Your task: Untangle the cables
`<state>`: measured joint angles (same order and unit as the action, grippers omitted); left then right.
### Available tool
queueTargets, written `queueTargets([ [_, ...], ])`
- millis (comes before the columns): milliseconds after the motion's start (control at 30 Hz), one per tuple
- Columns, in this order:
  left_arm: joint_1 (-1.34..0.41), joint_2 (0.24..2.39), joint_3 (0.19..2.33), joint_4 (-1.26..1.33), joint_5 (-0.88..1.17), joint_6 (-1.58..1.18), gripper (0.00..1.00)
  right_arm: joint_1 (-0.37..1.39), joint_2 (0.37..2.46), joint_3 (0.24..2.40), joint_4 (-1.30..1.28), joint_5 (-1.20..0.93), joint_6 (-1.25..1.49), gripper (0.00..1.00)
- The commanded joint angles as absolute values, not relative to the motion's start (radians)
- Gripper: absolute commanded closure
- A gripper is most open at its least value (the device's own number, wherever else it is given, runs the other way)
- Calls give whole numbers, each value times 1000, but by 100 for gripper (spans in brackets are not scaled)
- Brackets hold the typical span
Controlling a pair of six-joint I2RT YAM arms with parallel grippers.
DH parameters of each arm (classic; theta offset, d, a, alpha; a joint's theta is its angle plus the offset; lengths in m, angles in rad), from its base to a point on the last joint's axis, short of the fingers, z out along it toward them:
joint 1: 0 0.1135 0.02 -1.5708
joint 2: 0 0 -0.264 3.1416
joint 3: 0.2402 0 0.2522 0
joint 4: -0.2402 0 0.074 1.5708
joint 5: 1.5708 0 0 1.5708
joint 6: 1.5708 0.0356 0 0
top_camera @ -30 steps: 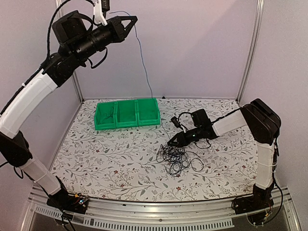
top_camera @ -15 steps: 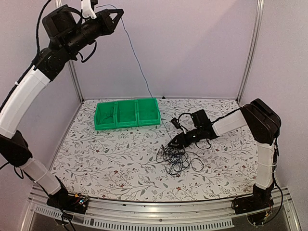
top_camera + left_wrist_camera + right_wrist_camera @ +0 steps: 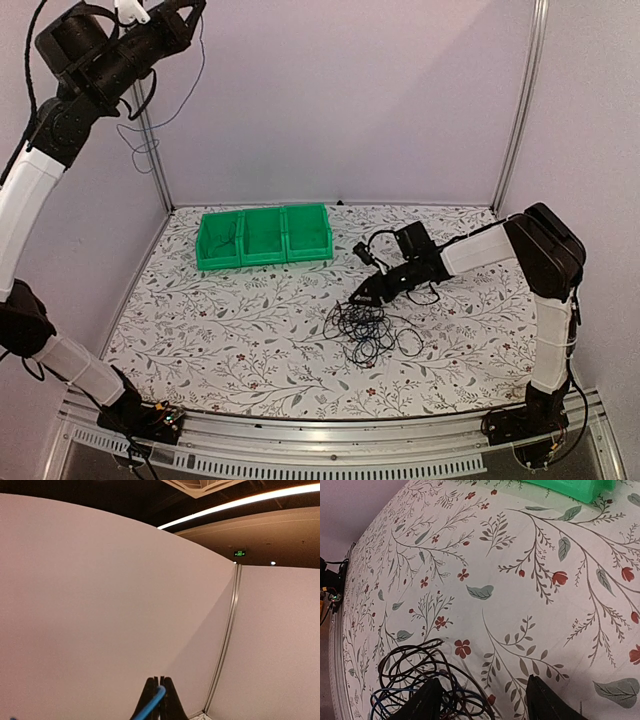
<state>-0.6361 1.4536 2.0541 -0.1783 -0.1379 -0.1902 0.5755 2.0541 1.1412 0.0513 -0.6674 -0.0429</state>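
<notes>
A tangle of thin black cables (image 3: 365,330) lies on the flowered table, right of centre. My left gripper (image 3: 187,10) is raised high at the top left, shut on a thin blue cable (image 3: 145,150) that dangles in loose loops beside the left post. In the left wrist view the fingertips (image 3: 160,684) pinch the blue cable (image 3: 151,706). My right gripper (image 3: 358,297) sits low at the tangle's upper left edge, open. In the right wrist view its fingers (image 3: 427,700) straddle the edge of the black loops (image 3: 415,672), which have blue strands among them.
Three green bins (image 3: 265,235) stand in a row at the back left of the table; one corner shows in the right wrist view (image 3: 570,487). Metal frame posts (image 3: 520,100) and pale walls close in the back and sides.
My left arm has swung up and to the left with the blue cable. The cable's lower end has come off the table and now hangs free. My right gripper's jaws have opened wider.
</notes>
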Motion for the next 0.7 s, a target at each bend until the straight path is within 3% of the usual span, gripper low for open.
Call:
queueTargets([
  [0,-612,1465,2005,-276,-231,-214,100,563,1991,1229,-113,-722,-124,38],
  [200,-539,1402,1896,-308,-370,-280,100,498,1875,1250,-204,-725,-192,33],
  [333,-471,1355,1814,-290,-373,-316,100,465,1826,1279,-370,-905,-297,23],
  [467,-398,1348,1790,-294,-324,-316,100,463,1828,1312,-553,-945,-430,8],
  [667,-284,1410,1819,-331,-164,-384,100,462,1777,1292,-564,-906,-451,7],
])
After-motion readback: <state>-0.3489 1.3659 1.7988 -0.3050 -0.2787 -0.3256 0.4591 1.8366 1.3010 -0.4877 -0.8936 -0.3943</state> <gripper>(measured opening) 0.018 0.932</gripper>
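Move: The blue cable already hangs free from the left hand, which is high up; the green box's left compartment lies about 23 cm ahead, 13 cm to its left and some 60 cm below, the middle compartment straight ahead by 23 cm at the same level. The cable tangle is about 29 cm to this hand's right, 6 cm back and 64 cm down. From the right hand, the tangle's middle is some 7 cm back, 1 cm right and 2 cm below. The blue cable, still pinched in the left hand's shut fingers, is carried forward and down at first, then left towards the green box, some 11 cm left and 10 cm lower in all, the wrist tipping down and turning counter-clockwise by about 20 degrees each. The right hand rises about 11 cm off the tangle, drifting right, its fingers opening wide. ##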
